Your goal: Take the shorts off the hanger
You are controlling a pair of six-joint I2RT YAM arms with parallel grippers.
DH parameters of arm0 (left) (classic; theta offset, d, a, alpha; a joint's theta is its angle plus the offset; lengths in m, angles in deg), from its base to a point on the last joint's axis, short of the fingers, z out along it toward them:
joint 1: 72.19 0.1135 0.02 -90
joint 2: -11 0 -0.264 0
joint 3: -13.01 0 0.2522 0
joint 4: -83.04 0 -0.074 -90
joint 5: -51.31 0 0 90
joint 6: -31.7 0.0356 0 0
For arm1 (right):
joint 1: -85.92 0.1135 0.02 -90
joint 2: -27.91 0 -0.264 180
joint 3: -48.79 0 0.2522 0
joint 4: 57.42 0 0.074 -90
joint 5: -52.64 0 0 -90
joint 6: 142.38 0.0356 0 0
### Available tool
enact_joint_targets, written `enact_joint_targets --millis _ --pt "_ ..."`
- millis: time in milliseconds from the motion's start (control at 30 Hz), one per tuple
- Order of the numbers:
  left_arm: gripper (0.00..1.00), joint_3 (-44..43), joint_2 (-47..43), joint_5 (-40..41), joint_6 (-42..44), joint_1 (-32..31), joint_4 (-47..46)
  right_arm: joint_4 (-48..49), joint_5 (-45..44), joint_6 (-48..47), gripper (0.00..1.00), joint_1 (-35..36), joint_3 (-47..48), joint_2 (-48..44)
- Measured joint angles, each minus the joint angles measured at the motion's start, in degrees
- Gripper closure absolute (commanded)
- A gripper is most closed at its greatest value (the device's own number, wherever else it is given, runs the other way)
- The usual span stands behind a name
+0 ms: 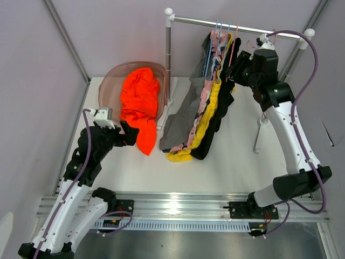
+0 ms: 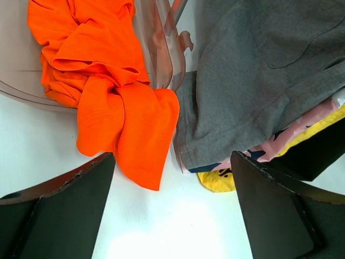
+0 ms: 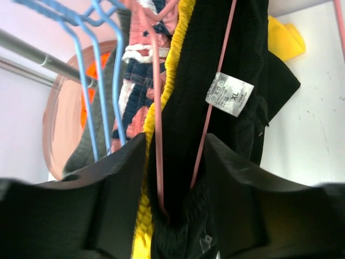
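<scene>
Black shorts (image 1: pixel 218 118) hang on a pink hanger (image 3: pixel 157 108) at the right end of a row on the rail (image 1: pixel 242 25). Beside them hang yellow (image 1: pixel 207 116), pink-patterned (image 1: pixel 200 105) and grey shorts (image 1: pixel 180 118), their ends trailing on the table. My right gripper (image 1: pixel 235 69) is up at the rail. In its wrist view the right gripper (image 3: pixel 175 143) is closing on the black shorts' (image 3: pixel 215 43) waistband, with the pink hanger wire between the jaws. Orange shorts (image 1: pixel 139 100) lie in a translucent basin (image 1: pixel 113 75), draped over its rim. My left gripper (image 1: pixel 128 134) is open and empty just before them.
The rack's white post (image 1: pixel 168 59) stands beside the basin. Blue hangers (image 3: pixel 86 81) carry the grey and pink shorts. In the left wrist view the orange shorts (image 2: pixel 108 81), grey shorts (image 2: pixel 259 70) and a yellow hem (image 2: pixel 218 178) lie ahead on the white table (image 2: pixel 172 226).
</scene>
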Motion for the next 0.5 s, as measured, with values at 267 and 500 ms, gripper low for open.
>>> enact_joint_targets --millis 267,500 --pt "0.06 0.02 0.11 0.0 0.2 0.0 -0.09 0.17 -1.79 -0.7 0.6 0.83 2.89 4.96" --pt "0.06 0.02 0.24 0.0 0.39 0.0 -0.11 0.22 -2.82 -1.49 1.0 0.94 6.78 7.37"
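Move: The right hand, half open, has the near strut of the pink hanger carrying the black shorts about 4 cm ahead, 1 cm to its left and nearly level. From that hand, the black shorts' middle is about 3 cm ahead, 1 cm left and 18 cm down; the blue hangers are some 7 cm left and 5 cm ahead, roughly level. From the left hand, the strut lies about 20 cm ahead, 38 cm right and 15 cm higher. Forward by about 3.5 cm, the right hand eases in to the pink hanger of the black shorts, dipping a little over 1 cm on the way and rising most of it back, its wrist barely turning. The fingers close from about half open to nearly shut around the hanger's near strut, pinching it by the end. ##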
